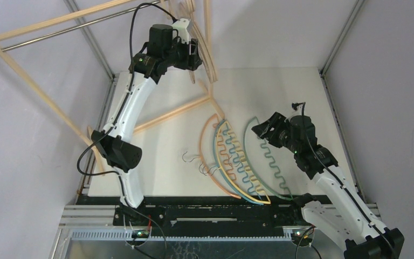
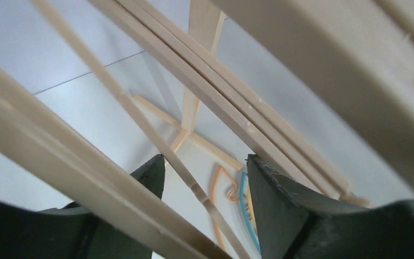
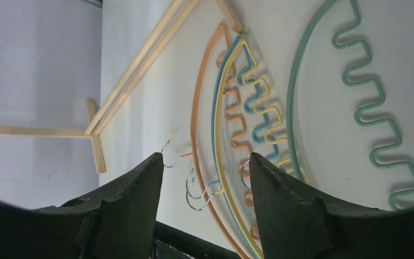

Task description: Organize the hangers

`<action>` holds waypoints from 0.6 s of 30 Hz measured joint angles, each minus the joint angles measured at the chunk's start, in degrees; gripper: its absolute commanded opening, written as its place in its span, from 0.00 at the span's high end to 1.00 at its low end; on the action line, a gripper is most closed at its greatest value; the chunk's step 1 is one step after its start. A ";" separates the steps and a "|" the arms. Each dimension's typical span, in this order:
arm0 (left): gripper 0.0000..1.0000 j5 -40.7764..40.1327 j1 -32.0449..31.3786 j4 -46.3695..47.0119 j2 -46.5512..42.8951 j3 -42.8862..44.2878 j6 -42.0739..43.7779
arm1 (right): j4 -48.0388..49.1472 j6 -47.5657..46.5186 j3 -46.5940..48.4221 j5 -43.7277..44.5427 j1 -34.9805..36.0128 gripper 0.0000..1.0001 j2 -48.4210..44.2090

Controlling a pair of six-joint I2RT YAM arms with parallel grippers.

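Several light-wood hangers hang together at the rack's right end, and my left gripper is raised right beside them. In the left wrist view the left gripper stands open, with one thin wooden bar passing loosely between its fingers and the stacked wooden hangers above. On the table lie the orange hanger, teal hanger, yellow hanger and green hanger. My right gripper hovers open over the green one; in its wrist view the right gripper is empty, with the metal hooks below.
The big light-wood rack with its metal rail leans across the back left. Its foot bars lie on the white table. A black strip runs along the near edge. Grey walls stand close on both sides.
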 measured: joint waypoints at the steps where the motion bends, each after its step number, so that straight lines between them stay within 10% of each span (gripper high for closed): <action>1: 0.30 -0.13 0.00 0.04 -0.13 -0.24 0.42 | -0.04 -0.02 -0.07 -0.13 -0.09 0.32 -0.04; 6: 0.05 -0.37 0.00 0.57 -3.06 -4.96 1.92 | -0.07 -0.04 -0.15 -0.55 -0.17 0.30 -0.04; 18: 0.00 1.11 0.00 3.08 -20.00 -17.46 2.54 | 0.13 0.00 -0.98 -0.68 -0.17 0.29 -0.33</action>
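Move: The wooden hanger end that the left hand has brought over lies between its already parting fingers, about 2 cm ahead and level with them. The paired wooden hangers hang some 5 cm to its right and 3 cm ahead, while the frame's corner foot is about 2 cm ahead, 5 cm right and 35 cm below. From the idle right hand, that hanger end is roughly 20 cm ahead, 20 cm left and 15 cm higher. The left hand finishes spreading its fingers wide and draws back from the hanging wooden hangers towards its base, about 8 cm in all and gathering speed, with some 3 cm to the left. It first dips barely 1 cm, then rises to end about 5 cm higher, the wrist keeping nearly the same forward-right, downward slant and tipping up only some 5 degrees, so that the wooden hanger end is left free between the open fingers. ##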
